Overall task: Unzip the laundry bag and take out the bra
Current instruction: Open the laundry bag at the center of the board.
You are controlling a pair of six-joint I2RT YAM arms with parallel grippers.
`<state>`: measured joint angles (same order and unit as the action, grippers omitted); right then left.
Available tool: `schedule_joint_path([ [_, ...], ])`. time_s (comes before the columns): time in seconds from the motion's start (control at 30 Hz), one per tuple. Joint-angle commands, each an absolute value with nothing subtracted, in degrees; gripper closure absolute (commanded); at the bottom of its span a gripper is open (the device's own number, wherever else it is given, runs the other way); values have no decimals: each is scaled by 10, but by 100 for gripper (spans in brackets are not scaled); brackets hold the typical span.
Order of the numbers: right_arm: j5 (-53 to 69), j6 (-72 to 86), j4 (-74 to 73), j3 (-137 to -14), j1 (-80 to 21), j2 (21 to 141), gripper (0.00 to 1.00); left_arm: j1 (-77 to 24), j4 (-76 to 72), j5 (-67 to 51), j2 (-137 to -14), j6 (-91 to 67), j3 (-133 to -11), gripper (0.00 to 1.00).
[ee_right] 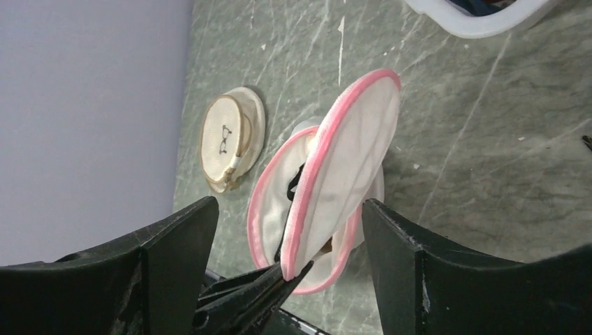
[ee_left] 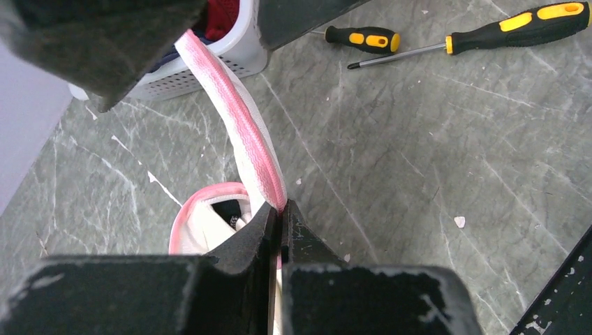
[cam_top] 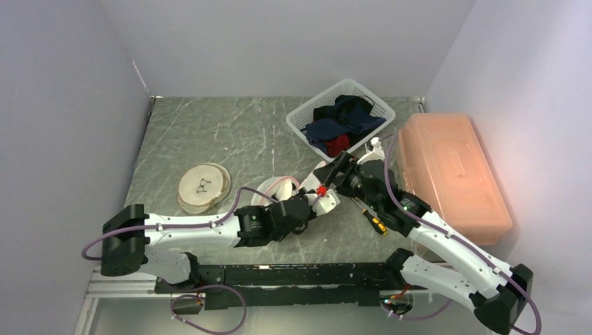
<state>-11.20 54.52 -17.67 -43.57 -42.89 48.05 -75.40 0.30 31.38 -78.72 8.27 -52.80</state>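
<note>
The laundry bag (ee_right: pixel 349 160) is white mesh with a pink zipper rim. It lies on the table with one flap pulled up. My left gripper (ee_left: pixel 281 208) is shut on the pink rim (ee_left: pixel 237 118) and holds it off the table. The bag gapes open, and a bit of black fabric (ee_right: pixel 297 183) shows inside, apparently the bra. My right gripper (ee_right: pixel 290 202) hovers above the lifted flap, open, with both fingers clear of the bag. In the top view the two grippers meet just right of the bag (cam_top: pixel 276 190).
A white basket (cam_top: pixel 300 118) of dark and red clothes stands at the back. An orange lidded box (cam_top: pixel 447 174) is on the right. Two yellow-and-black screwdrivers (ee_left: pixel 516 24) lie beside the arms. A round cream case (cam_top: pixel 202 187) lies left of the bag.
</note>
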Motion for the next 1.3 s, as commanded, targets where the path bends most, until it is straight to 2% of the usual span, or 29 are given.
schedule_joint_path([
  [0.0, -66, 552, -125, -460, -415, 512, 24, -758, -39, 330, -764, 96, -519, 97],
  [0.2, -48, 542, -124, -458, -412, 548, 43, -757, -42, 337, -756, 91, -512, 97],
  [0.27, -48, 538, -125, -452, -412, 549, 54, -757, -43, 338, -751, 88, -507, 97],
  [0.33, -47, 534, -116, -443, -412, 543, 71, -758, -40, 343, -747, 78, -505, 95],
  [0.43, -60, 510, -128, -446, -412, 535, 89, -758, 4, 376, -738, 19, -513, 82],
  [0.5, -78, 489, -136, -441, -412, 524, 100, -758, 65, 404, -723, -49, -517, 65],
  [0.57, -77, 470, -120, -416, -411, 504, 100, -758, 111, 414, -697, -115, -513, 46],
  [0.63, -66, 453, -103, -394, -411, 490, 100, -758, 150, 422, -658, -189, -502, 37],
  [0.83, -72, 426, -93, -343, -411, 455, 100, -758, 301, 474, -547, -407, -468, 30],
  [0.97, -107, 414, -102, -317, -411, 423, 100, -745, 347, 471, -507, -506, -432, 27],
  [1.1, -139, 411, -110, -299, -411, 394, 100, -692, 334, 393, -493, -550, -400, 25],
  [1.27, -150, 412, -112, -290, -411, 383, 100, -578, 228, 219, -479, -553, -335, 28],
])
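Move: The lid flap's pink rim, still pinched by the left fingers, stands between the right hand's open pads, about 1 cm ahead, 2 cm left and 3 cm below its point. From the right hand, the basket's middle is some 22 cm ahead, 5 cm right and 18 cm down, the long screwdriver 4 cm back, 14 cm right and 23 cm down. The bag's opening lies about 12 cm left, 2 cm ahead and 9 cm below the left hand; the round pouch some 21 cm farther left of that opening, 3 cm farther out. The lid's rim changes hands: the right gripper dips about 3 cm forward-left onto it and pinches shut, then the left fingers open and let go. The left hand sweeps about 16 cm left to the bag's opening, rising slightly before sinking, wrist swinging some 40 degrees counter-clockwise and tipping down, while the right draws the rim down and rightward. ##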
